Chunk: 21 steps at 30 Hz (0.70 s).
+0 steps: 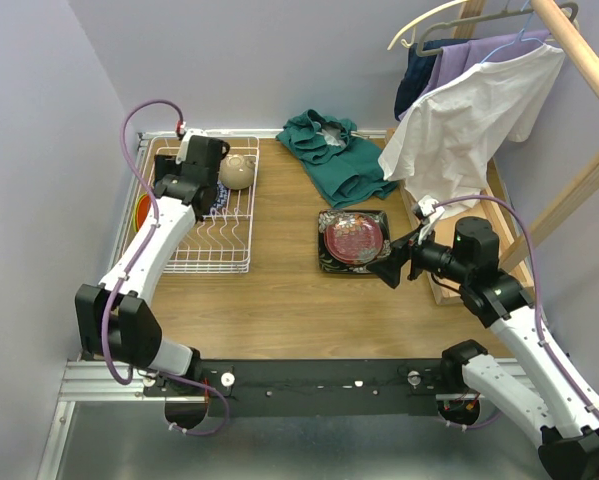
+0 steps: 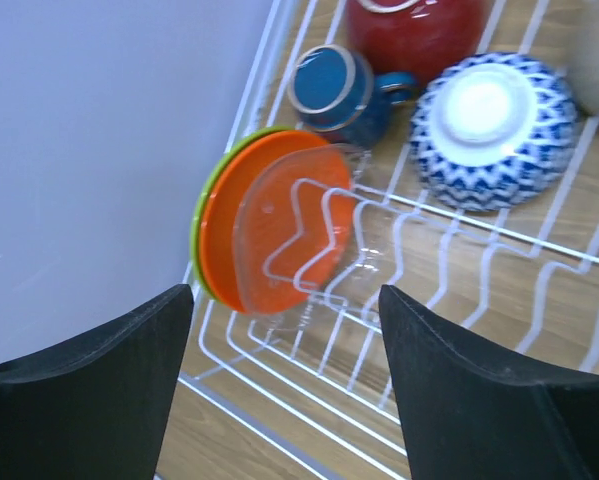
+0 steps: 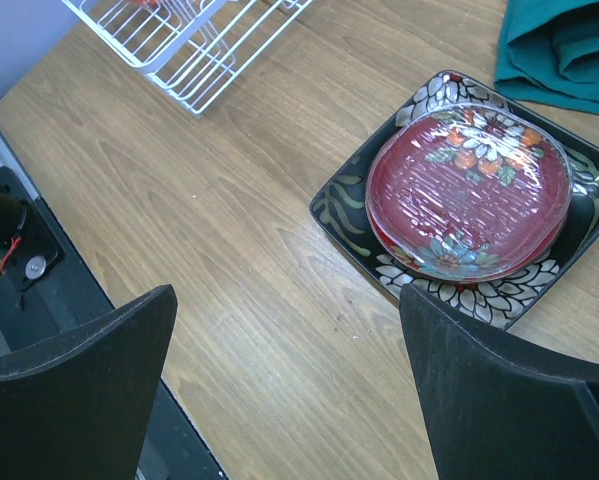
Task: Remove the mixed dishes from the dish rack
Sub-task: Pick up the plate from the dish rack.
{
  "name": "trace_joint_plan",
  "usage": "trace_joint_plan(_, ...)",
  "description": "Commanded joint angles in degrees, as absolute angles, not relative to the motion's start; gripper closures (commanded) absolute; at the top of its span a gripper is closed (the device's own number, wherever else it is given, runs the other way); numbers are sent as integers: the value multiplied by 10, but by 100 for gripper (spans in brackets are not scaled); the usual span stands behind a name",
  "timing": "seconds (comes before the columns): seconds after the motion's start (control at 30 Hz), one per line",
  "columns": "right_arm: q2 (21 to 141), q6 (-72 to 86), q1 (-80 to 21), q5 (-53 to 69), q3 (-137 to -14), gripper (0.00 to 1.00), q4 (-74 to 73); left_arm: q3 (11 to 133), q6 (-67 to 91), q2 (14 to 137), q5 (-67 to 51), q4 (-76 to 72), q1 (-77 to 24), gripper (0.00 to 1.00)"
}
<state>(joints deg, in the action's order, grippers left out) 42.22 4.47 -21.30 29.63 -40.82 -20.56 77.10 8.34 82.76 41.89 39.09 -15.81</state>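
The white wire dish rack (image 1: 224, 245) stands at the left of the table. My left gripper (image 1: 193, 176) hovers over its far end, open, nothing between its fingers. In the left wrist view, the gripper (image 2: 284, 295) looks down on an orange plate (image 2: 269, 225) standing on edge against a lime-green plate (image 2: 203, 215), with a clear plate (image 2: 314, 240) in front. Beyond lie a dark-blue mug (image 2: 339, 90), a red cup (image 2: 414, 30) and an upturned blue-white bowl (image 2: 494, 125). A beige bowl (image 1: 237, 172) sits in the rack's far corner. My right gripper (image 1: 391, 268) is open beside the black square floral plate (image 1: 329, 262).
A red-patterned dish (image 3: 469, 190) rests on the black square plate (image 3: 344, 205), with the right gripper (image 3: 287, 295) over bare wood near it. A green cloth (image 1: 334, 150) lies at the back. A clothes rack with a white shirt (image 1: 469, 125) overhangs the right side.
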Motion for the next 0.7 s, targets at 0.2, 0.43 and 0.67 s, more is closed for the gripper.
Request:
trace_joint_plan(0.2,417,37,-216,296,-391,0,-191,708,69,842,434,336,-53,28)
trace_joint_plan(0.43,410,37,-215,287,-385,0,-190,680,88,870,433,284,-26,42)
trace_joint_plan(0.67,416,36,-215,284,-389,0,-194,666,102,902,449,263,-7,50)
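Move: The clear plate stands on edge at the left side of the rack, about 8 cm to the left hand's left, 2 cm ahead and 13 cm below it. The orange plate is directly behind its left face, some 3 cm farther left. The blue mug stands roughly 9 cm beyond the clear plate; the blue-and-white bowl is about 7 cm farther out and 11 cm to the right of it. From the right hand, the clear plate is some 53 cm left, 17 cm ahead and 11 cm lower. Leftward and then increasingly downward, the left hand travels about 9 cm left and 7 to 8 cm down onto the plates at the rack's left side, slowing as it nears the clear plate's near rim. The wrist swings about 15 degrees counter-clockwise while the fingers narrow from wide open to about half, still empty. ##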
